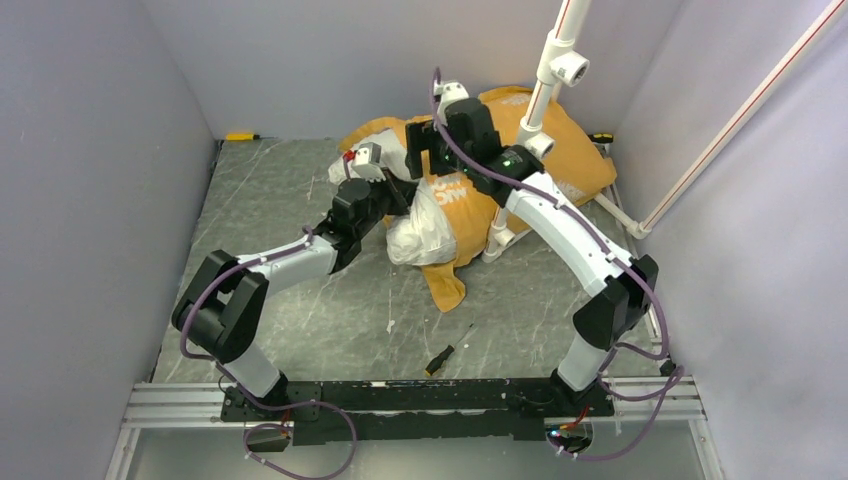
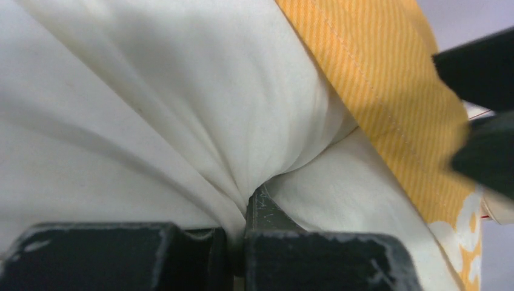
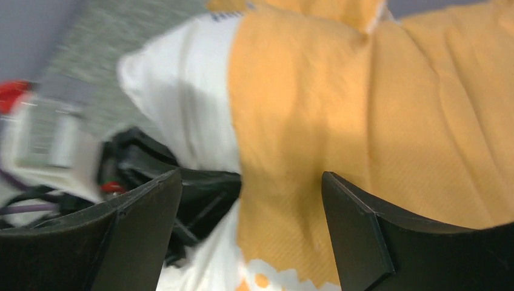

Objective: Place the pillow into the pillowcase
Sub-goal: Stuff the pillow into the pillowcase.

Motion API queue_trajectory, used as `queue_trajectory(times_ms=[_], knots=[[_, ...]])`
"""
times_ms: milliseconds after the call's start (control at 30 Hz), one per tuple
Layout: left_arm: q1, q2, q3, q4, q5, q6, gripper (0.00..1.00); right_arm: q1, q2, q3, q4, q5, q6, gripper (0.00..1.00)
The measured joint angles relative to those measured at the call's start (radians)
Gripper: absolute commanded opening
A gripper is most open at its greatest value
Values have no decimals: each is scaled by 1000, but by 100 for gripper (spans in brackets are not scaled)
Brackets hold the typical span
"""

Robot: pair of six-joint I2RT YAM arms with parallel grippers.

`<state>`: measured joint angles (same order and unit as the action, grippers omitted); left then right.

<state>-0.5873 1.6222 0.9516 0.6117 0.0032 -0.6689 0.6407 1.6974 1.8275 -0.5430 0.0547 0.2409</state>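
The pillowcase [image 1: 545,150] lies orange-yellow side up at the back of the table. It covers most of the white pillow [image 1: 418,235], whose near end sticks out of its mouth. My left gripper [image 1: 393,197] is shut on a fold of the pillow [image 2: 182,121], pinched between its jaws beside the pillowcase's orange edge [image 2: 388,103]. My right gripper [image 1: 432,152] hovers open just above the pillowcase [image 3: 363,109] near its mouth. Nothing is between its fingers [image 3: 363,236]. The pillow [image 3: 188,115] and the left gripper show below it.
A black-handled screwdriver [image 1: 447,350] lies on the grey table in front. A yellow tool [image 1: 240,135] rests by the back wall. A white pipe frame [image 1: 545,90] stands over the pillowcase's right part. Walls close in on both sides.
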Motion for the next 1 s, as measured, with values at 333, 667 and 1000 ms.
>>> queue_trajectory(times_ms=[333,667,1000], knots=[[12,-4,0,-36,24,-2,0,156,100,27,-100,432,-171,82],[15,-4,0,-33,43,-7,0,83,116,31,-140,575,-185,42],[15,-4,1,-25,71,-26,0,19,111,97,-227,338,-120,0]])
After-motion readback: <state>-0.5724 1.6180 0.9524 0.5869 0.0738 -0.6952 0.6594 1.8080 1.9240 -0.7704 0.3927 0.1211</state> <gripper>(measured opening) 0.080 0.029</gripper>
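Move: The pillowcase's edge, where the right fingers will next shut, lies about 2 cm ahead of that hand, 5 cm to its right and 5 cm below. The pillow gathered in the left fingers sits some 10 cm below the right hand, roughly 3 cm back and 1 cm left; the pillow's near bulge is about 12 cm back, 2 cm right and 14 cm below. From the left hand, the same edge is about 4 cm ahead, 6 cm right and 5 cm up. The pillowcase's edge gets pinched by the open right gripper, which first drops about 5 cm onto it while its left side rolls down some 30 degrees, then sweeps about 5 cm right and slightly forward, turning a little clockwise. The fingers shut on the cloth, with part of the roll and turn undone. The left hand keeps its grip on the bunched pillow, nearly in place. ##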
